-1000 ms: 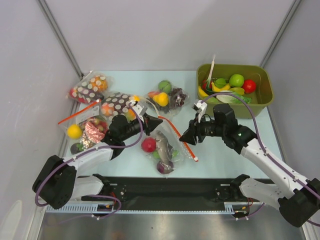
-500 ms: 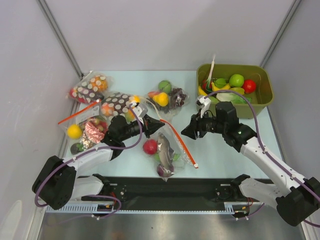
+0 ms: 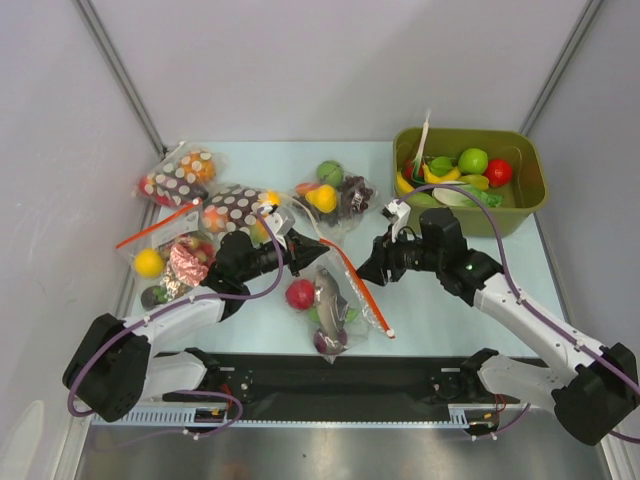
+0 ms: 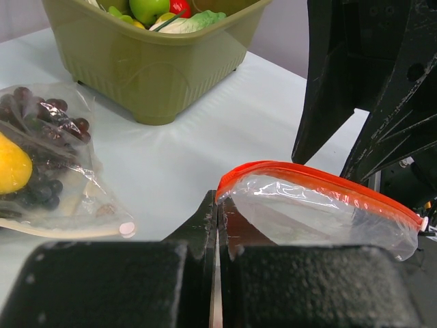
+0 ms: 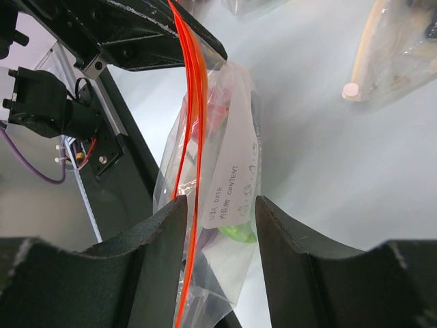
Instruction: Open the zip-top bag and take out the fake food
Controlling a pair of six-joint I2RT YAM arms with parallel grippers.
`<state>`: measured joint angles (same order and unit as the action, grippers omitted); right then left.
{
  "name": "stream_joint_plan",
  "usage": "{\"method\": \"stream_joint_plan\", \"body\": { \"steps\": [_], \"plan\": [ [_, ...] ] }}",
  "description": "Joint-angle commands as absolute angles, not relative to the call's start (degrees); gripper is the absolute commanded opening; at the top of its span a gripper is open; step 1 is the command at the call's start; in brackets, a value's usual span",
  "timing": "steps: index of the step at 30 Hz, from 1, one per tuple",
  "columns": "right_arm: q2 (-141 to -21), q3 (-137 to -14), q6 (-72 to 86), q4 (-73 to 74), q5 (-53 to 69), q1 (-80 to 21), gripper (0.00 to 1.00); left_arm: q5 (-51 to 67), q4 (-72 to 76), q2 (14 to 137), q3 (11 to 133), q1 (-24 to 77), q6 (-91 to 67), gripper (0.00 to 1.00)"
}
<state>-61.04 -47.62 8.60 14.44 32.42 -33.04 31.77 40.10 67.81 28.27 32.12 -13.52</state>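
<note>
The zip-top bag point(image 3: 352, 292) hangs slightly lifted near the table's middle, its red-orange zip strip point(image 3: 360, 290) running toward the near edge. Inside it are the fake food: a red ball point(image 3: 300, 293), a grey fish-like piece point(image 3: 328, 290) and a purple piece point(image 3: 326, 340). My left gripper point(image 3: 320, 243) is shut on the far corner of the bag's mouth point(image 4: 229, 188). My right gripper point(image 3: 366, 272) stands open astride the strip. In the right wrist view the strip point(image 5: 191, 137) and the clear wall with its white label point(image 5: 232, 184) pass between the fingers point(image 5: 153, 239), one finger against the strip.
An olive bin point(image 3: 530, 190) of toy fruit sits back right. A bag with a green ball, yellow piece and grapes point(image 3: 335, 195) lies behind. Two brown dotted bags point(image 3: 180, 175) point(image 3: 235, 205) and a bag with a yellow ball point(image 3: 150, 262) lie at left.
The right gripper has shifted slightly left onto the zip strip. The bag and its contents slid a little toward the near edge. The left gripper keeps its hold.
</note>
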Motion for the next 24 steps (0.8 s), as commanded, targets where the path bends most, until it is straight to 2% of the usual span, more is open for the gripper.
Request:
{"method": "stream_joint_plan", "body": {
  "steps": [1, 15, 17, 18, 19, 20, 22, 24],
  "plan": [
    [-61.61, -47.46, 9.32, 11.25, 33.40, -34.01, 0.50, 33.22, 42.28, 66.27, 28.92, 31.99, -13.62, 0.00],
    [-63.46, -47.29, 11.25, 8.44, 34.54, -36.91, 0.49, 30.68, 41.14, 66.36, 29.09, 31.99, -13.98, 0.00],
    [-63.11, -47.37, 11.42, 8.09, 34.63, -37.09, 0.49, 29.10, 38.78, 66.10, 29.27, 31.99, -14.15, 0.10],
    [-63.02, -47.46, 11.43, 8.00, 34.63, -37.26, 0.49, 27.53, 37.80, 65.92, 29.44, 31.99, -14.32, 0.21],
    [-62.93, -47.63, 11.51, 8.00, 34.72, -37.35, 0.49, 26.81, 36.84, 65.31, 29.62, 32.08, -14.59, 0.41],
    [-63.02, -47.64, 11.43, 7.91, 34.72, -37.44, 0.49, 26.28, 35.35, 64.87, 29.62, 31.99, -15.98, 0.49],
    [-63.54, -47.46, 11.60, 7.47, 34.72, -37.62, 0.49, 25.40, 35.33, 62.94, 28.57, 32.08, -18.01, 0.58],
    [-64.07, -47.29, 11.69, 7.03, 34.80, -37.97, 0.49, 25.40, 37.00, 61.53, 27.43, 32.34, -21.44, 0.63]
  ]
}}
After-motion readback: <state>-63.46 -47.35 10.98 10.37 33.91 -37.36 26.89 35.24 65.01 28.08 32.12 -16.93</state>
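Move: Running back and right from the left fingertips, which pinch its far corner, the zip-top bag's red strip has its middle roughly 8 cm back, 6 cm right and 3 cm below the left hand. That middle is about 2 cm left, 2 cm back and 3 cm below the right hand, which is half open. From the left hand, the radish is 6 cm left and 10 back, the fish 1 right and 11 back, the grape bag 13 ahead and 3 right, all far below. Easing left and a little back, some 3 cm in all, the right hand brings its still half-open fingers in around the zip strip, turning slightly counter-clockwise. The left hand holds its pinch nearly motionless, then spreads its fingers wide, lets go of the bag's corner and draws about 1 cm left, away from the mouth. ##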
